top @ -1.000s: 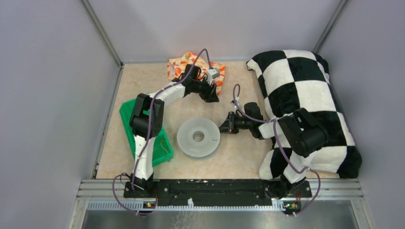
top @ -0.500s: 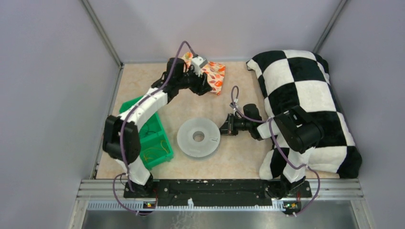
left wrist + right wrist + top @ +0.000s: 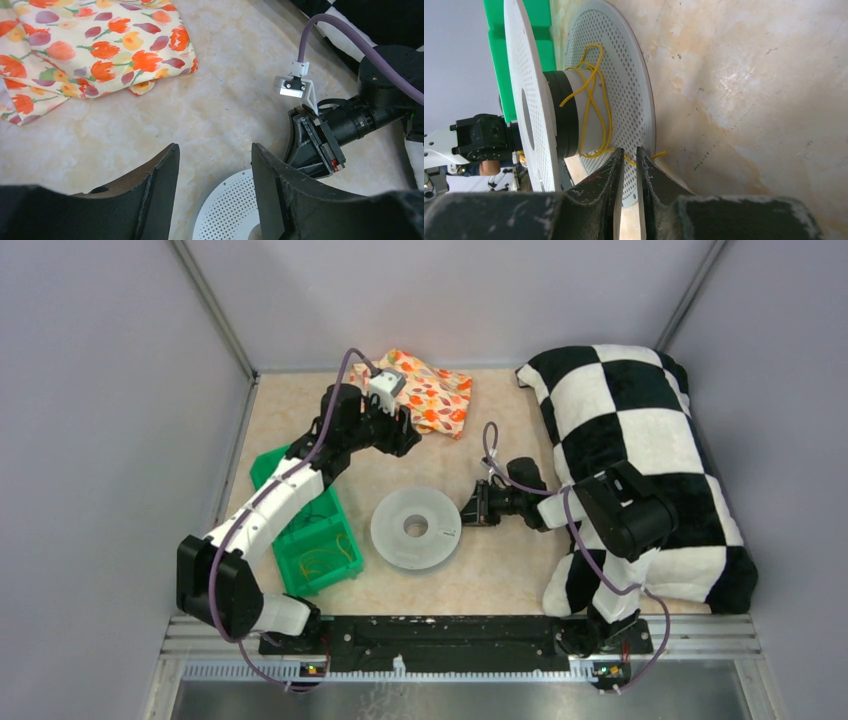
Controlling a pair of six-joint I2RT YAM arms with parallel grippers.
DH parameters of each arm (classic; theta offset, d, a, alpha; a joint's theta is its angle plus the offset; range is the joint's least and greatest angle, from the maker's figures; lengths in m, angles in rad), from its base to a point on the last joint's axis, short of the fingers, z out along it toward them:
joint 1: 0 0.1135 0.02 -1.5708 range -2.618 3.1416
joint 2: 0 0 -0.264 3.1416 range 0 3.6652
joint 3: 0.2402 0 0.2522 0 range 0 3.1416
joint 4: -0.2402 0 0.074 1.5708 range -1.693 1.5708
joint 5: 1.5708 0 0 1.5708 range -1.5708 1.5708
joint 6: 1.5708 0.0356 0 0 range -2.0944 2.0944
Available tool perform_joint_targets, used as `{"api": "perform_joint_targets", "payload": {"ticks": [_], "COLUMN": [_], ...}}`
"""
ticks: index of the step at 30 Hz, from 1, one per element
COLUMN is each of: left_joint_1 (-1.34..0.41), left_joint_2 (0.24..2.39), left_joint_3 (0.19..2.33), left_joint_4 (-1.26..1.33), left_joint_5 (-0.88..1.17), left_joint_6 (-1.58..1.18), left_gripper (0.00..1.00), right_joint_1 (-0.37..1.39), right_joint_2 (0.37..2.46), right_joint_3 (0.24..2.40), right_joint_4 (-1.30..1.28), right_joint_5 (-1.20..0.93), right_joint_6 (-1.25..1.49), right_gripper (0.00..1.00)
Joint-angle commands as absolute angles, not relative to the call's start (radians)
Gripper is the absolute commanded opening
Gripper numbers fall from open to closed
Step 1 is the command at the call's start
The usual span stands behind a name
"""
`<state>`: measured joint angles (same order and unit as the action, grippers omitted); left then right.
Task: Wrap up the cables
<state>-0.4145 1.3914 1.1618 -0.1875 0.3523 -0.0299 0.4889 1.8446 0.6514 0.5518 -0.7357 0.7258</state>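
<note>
A grey perforated spool (image 3: 415, 528) lies flat mid-table. Thin yellow cables (image 3: 591, 100) loop loosely round its hub between the two flanges (image 3: 531, 75). One strand runs across the tips of my right gripper (image 3: 628, 156), which sits at the spool's right rim (image 3: 468, 510). Its jaws stand a narrow gap apart, wider than the wire. My left gripper (image 3: 214, 150) hangs open and empty above the table behind the spool (image 3: 230, 215), near the floral cloth (image 3: 405, 438). More yellow strands (image 3: 322, 562) lie in the green bin.
The green bin (image 3: 290, 575) sits left of the spool, partly under my left arm. A floral cloth (image 3: 435, 400) lies at the back. A big black-and-white checkered pillow (image 3: 640, 420) fills the right side, against my right arm.
My left arm has lifted its gripper and shifted it left near the floral cloth, its elbow dropping toward the near left corner. The right gripper has stayed at the spool's rim.
</note>
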Motion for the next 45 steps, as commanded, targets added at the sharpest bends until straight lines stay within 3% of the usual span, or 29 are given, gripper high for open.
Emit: {"api": "perform_joint_targets", "payload": {"ticks": [1,17,27,33,35,37,40,41,45], "left_joint_1": [-0.413,-0.413,-0.413,-0.413,-0.413,-0.413,-0.413,-0.413,-0.413], "left_joint_2": [1.352,1.291,1.181,1.106,1.085,1.07,1.046,1.039,1.011], "left_joint_3": [1.167,1.147,1.134,1.117,1.109,1.102,1.084,1.076,1.038], "left_joint_4": [-0.204,-0.205,-0.228,-0.264,-0.282,-0.304,-0.318,-0.319,-0.309], "left_joint_5": [0.295,0.255,0.211,0.152,0.132,0.109,0.083,0.073,0.05], "left_joint_6": [-0.034,-0.044,-0.057,-0.102,-0.131,-0.155,-0.179,-0.185,-0.203], "left_gripper": [0.61,0.61,0.62,0.68,0.71,0.73,0.79,0.87,0.97], "right_joint_1": [0.492,0.484,0.459,0.449,0.448,0.447,0.446,0.446,0.446], "right_joint_2": [1.82,1.669,1.533,1.393,1.345,1.297,1.225,1.203,1.117], "right_joint_3": [0.672,0.745,0.886,0.967,0.974,0.969,0.931,0.915,0.847], "right_joint_4": [0.528,0.258,-0.108,-0.251,-0.266,-0.265,-0.222,-0.206,-0.136], "right_joint_5": [-0.7,-0.568,-0.261,0.019,0.107,0.188,0.271,0.301,0.359], "right_joint_6": [0.683,0.559,0.405,0.315,0.297,0.271,0.238,0.243,0.274], "right_gripper": [0.16,0.27,0.35,0.58,0.73,0.95,0.99,0.99,0.99]}}
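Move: From the right hand the spool, with the yellow cable wound on its core, has its middle some 10 cm to the left, 3 cm nearer the base and about level. The cloth lies about 25 cm ahead and 11 cm to the left, the cushion roughly 6 cm ahead and 34 cm to the right. From the left hand the spool is about 14 cm back, 3 cm to the right and 20 cm below. Backing off slowly to the right from the spool's rim, then faster up, right and forward, the right hand travels some 25 cm while its fingers swing clockwise from pointing left to pointing mainly forward and open wide from nearly shut. The empty left hand eases left, back and up, about 10 cm in all, dipping slightly at the end, turns about 15 degrees counter-clockwise and opens almost fully. ##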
